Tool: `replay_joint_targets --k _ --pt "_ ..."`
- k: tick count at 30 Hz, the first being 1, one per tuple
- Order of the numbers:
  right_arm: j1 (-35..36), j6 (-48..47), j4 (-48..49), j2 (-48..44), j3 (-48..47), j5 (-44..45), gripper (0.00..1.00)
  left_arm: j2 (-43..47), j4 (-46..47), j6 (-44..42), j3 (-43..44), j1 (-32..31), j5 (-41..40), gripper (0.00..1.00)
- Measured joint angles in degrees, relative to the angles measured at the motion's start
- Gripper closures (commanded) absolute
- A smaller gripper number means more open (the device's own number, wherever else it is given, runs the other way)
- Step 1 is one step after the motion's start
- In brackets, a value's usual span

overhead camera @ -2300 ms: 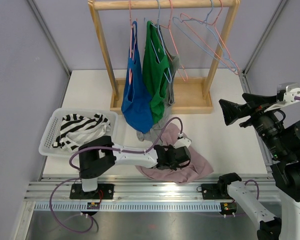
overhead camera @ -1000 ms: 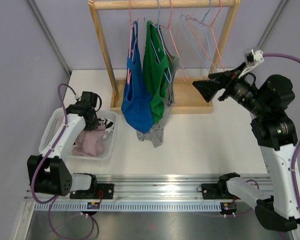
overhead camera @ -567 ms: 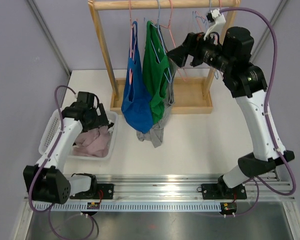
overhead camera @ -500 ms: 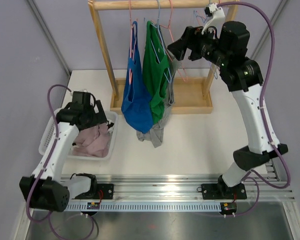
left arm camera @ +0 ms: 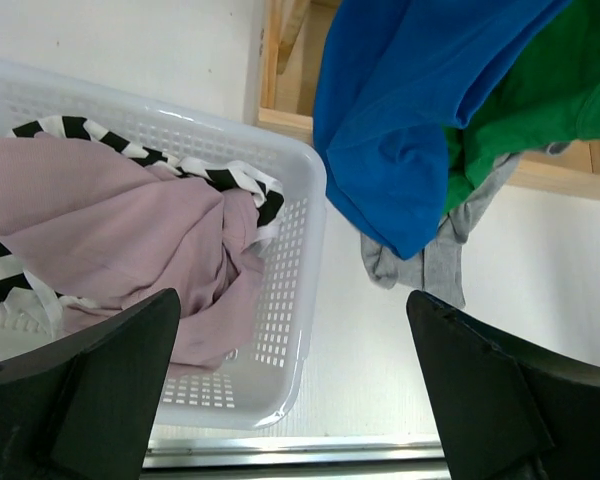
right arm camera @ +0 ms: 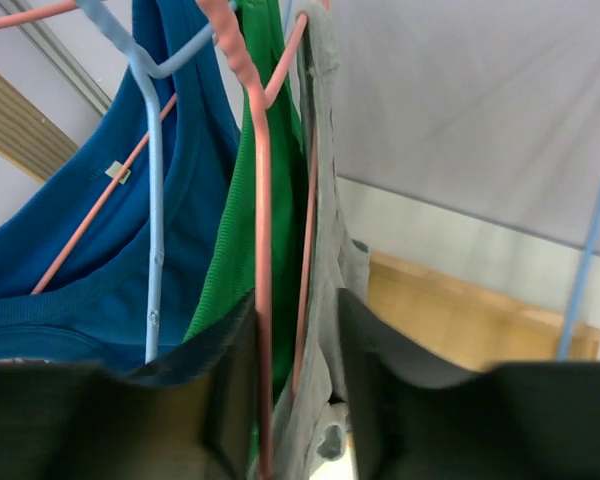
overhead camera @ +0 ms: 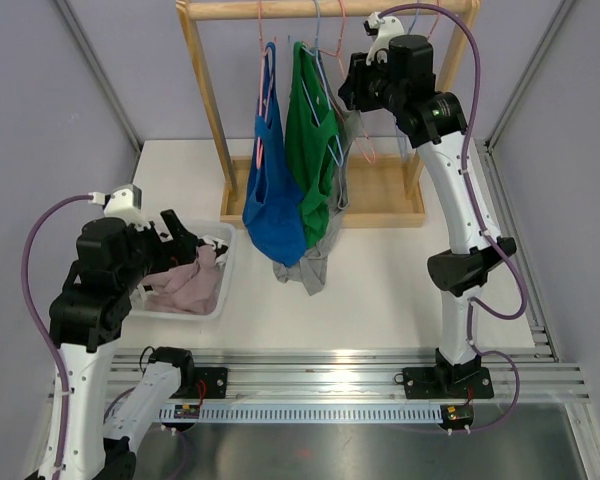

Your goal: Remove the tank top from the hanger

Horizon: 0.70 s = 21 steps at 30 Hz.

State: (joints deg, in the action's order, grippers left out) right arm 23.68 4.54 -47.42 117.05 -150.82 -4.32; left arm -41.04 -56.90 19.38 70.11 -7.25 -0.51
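Observation:
Three tank tops hang on a wooden rack (overhead camera: 206,95): blue (overhead camera: 273,200), green (overhead camera: 315,150) and grey (overhead camera: 312,265). My right gripper (overhead camera: 349,86) is high at the rack. In the right wrist view its jaws (right arm camera: 295,300) stand partly closed around a pink hanger wire (right arm camera: 262,250) and the grey tank top's strap (right arm camera: 325,200). Whether they pinch is unclear. The green top (right arm camera: 230,250) and blue top (right arm camera: 80,250) hang just left. My left gripper (overhead camera: 180,233) hovers open and empty (left arm camera: 292,298) over the basket's right rim.
A white basket (overhead camera: 100,272) at the left holds a pink garment (left arm camera: 110,240) and a striped one (left arm camera: 70,130). Empty pink and blue hangers (overhead camera: 420,40) hang at the rack's right end. The rack's wooden base (right arm camera: 460,310) lies below the tops.
My left gripper opened, left the pink garment in the basket and rose. My right arm swung left to the rack, and its jaws narrowed around the hanger wire and grey strap.

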Motion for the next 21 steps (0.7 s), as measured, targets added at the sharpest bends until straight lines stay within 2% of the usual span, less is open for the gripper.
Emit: replay_joint_targets --k 5,6,9,21 --pt "0.0 -0.59 -0.09 0.59 0.0 0.68 0.75 0.2 -1.79 -1.49 -0.55 0.0 1.6 0.01" --pt "0.0 -0.79 0.26 0.59 -0.04 0.7 0.84 0.28 -1.86 -1.64 -0.98 0.0 1.97 0.01" --pt "0.0 -1.29 0.81 0.59 -0.07 0.55 1.0 0.57 -2.08 -1.88 -2.49 0.0 2.95 0.01" --pt "0.0 -1.79 0.83 -1.14 0.04 0.76 1.0 1.64 -1.44 -1.42 -4.15 -0.83 7.98 0.01"
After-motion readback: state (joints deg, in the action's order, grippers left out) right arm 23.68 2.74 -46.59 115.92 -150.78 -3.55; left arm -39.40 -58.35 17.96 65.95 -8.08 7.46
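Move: The pink hanger carrying the grey tank top has its wire already between the right fingers, practically at the hand point; the grey top's middle hangs about 17 cm below, 4 cm back and 2 cm left. The green tank top is roughly 7 cm left, 3 cm back and 14 cm down; the blue tank top 14 cm left, 4 cm back, 16 cm down. From the left hand, that hanger is some 28 cm ahead, 35 cm right and 13 cm higher. Close the half-open right gripper until it pinches the pink hanger's wire, holding the hand almost still beside the green top. Once shut, start drawing up about 1.5 cm with the wire in the grip. Meanwhile let the empty left gripper, kept wide open, sink roughly 3 cm and ease right and slightly back, turning a little clockwise. ##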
